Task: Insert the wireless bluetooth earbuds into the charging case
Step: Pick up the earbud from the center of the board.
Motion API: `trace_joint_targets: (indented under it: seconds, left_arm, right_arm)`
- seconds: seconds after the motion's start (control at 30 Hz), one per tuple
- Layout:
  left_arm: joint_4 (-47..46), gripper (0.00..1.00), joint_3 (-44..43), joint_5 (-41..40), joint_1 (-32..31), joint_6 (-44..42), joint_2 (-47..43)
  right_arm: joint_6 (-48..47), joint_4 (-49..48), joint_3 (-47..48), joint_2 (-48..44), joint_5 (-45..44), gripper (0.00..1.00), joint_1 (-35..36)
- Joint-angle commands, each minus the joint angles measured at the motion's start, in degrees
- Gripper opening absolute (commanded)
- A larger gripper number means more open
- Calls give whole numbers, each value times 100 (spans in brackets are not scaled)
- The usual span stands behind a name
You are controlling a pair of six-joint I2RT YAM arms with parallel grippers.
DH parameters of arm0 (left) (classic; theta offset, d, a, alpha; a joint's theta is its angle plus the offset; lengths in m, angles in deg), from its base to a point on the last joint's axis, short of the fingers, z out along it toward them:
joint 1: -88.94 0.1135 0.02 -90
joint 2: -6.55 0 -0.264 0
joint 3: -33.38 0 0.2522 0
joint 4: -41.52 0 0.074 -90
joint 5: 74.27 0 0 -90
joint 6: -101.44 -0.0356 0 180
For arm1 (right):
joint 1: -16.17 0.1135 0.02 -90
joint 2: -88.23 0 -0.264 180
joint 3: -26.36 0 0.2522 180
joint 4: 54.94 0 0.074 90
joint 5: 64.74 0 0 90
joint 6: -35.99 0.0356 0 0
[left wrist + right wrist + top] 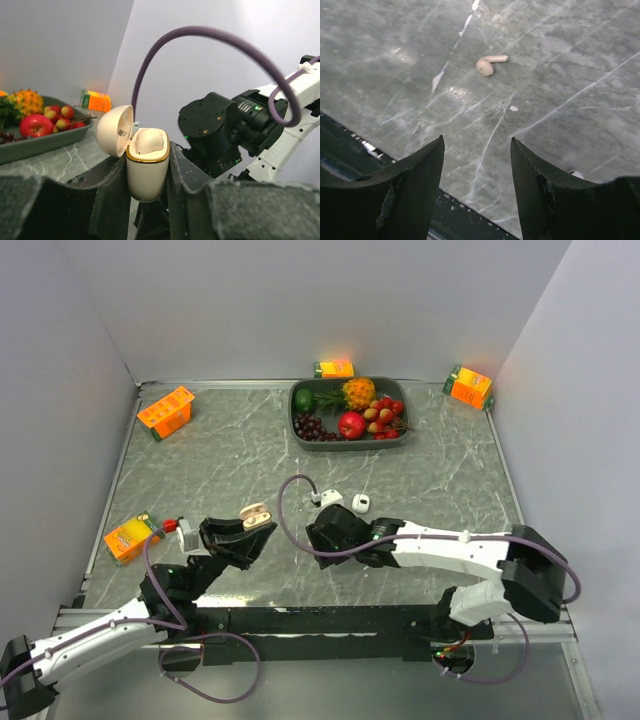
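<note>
My left gripper [148, 172] is shut on the charging case [147, 170], a cream case with a gold rim, held upright between the black fingers with its lid [115, 131] swung open to the left. A rounded cream shape [149, 140] fills its opening. From above, the case [256, 512] shows at the tip of the left gripper [250, 530]. My right gripper [477, 141] is open and empty above the marble table. One cream earbud [490, 64] lies on the table beyond its fingertips. In the top view the right gripper [318, 540] sits just right of the case.
A grey tray of fruit [400, 438] stands at the back centre. Orange juice cartons sit at the back left [166, 411], back centre [335, 368], back right [469, 387] and near left [129, 537]. One small white item lies behind the right gripper. The table's black front edge [350, 145] is close.
</note>
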Motion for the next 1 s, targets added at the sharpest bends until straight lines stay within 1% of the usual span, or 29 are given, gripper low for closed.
trace_joint_targets:
  seconds: [0.0, 0.13, 0.27, 0.47, 0.63, 0.77, 0.8, 0.9, 0.97]
  left_arm:
    - [269, 1, 239, -117, -30, 431, -172]
    - [436, 1, 239, -100, -30, 370, -374]
    - [769, 1, 239, -152, -30, 300, -751]
    - [1367, 1, 195, -266, -30, 150, -1270]
    - [1508, 1, 195, -293, -38, 159, -1482]
    - [1526, 1, 178, -275, -38, 133, -1473]
    - [1517, 1, 178, -275, -38, 133, -1473]
    - [1491, 1, 178, -267, -38, 115, -1456]
    - [1491, 1, 178, -249, -38, 106, -1438]
  right_arm:
    - [18, -508, 272, 471, -114, 62, -104]
    - [105, -578, 517, 1130, -150, 59, -297]
    - [386, -824, 553, 1456, 78, 55, -490]
    - [650, -781, 878, 1957, 61, 52, -552]
    - [729, -737, 1072, 2221, 131, 47, -578]
    - [913, -658, 1133, 2318, 219, 39, -631]
    - [949, -623, 1159, 2344, 237, 35, -640]
    - [1063, -579, 1160, 2362, 290, 28, -684]
    - [1133, -552, 1195, 2371, 342, 26, -701]
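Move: The earbud at the board's center lies about 5 cm ahead of the right gripper, 4 cm to its left and 7 cm below. From that gripper, a small white box stands some 14 cm ahead and 8 cm right, and a loose white piece lies level with the gripper, 9 cm right; both are roughly 7 cm below. From the left gripper, which still holds the open case, the center earbud is about 7 cm ahead, 8 cm right and 27 cm below. Bring the right gripper down about 6 cm and forward 5 cm, easing nearly 4 cm left, so the fingertips come down astride the earbud's round head. Turn the hand roughly 10 degrees clockwise on the way. Narrow the fingers as they come in, then, once low over the board, close them onto the head from both sides. ##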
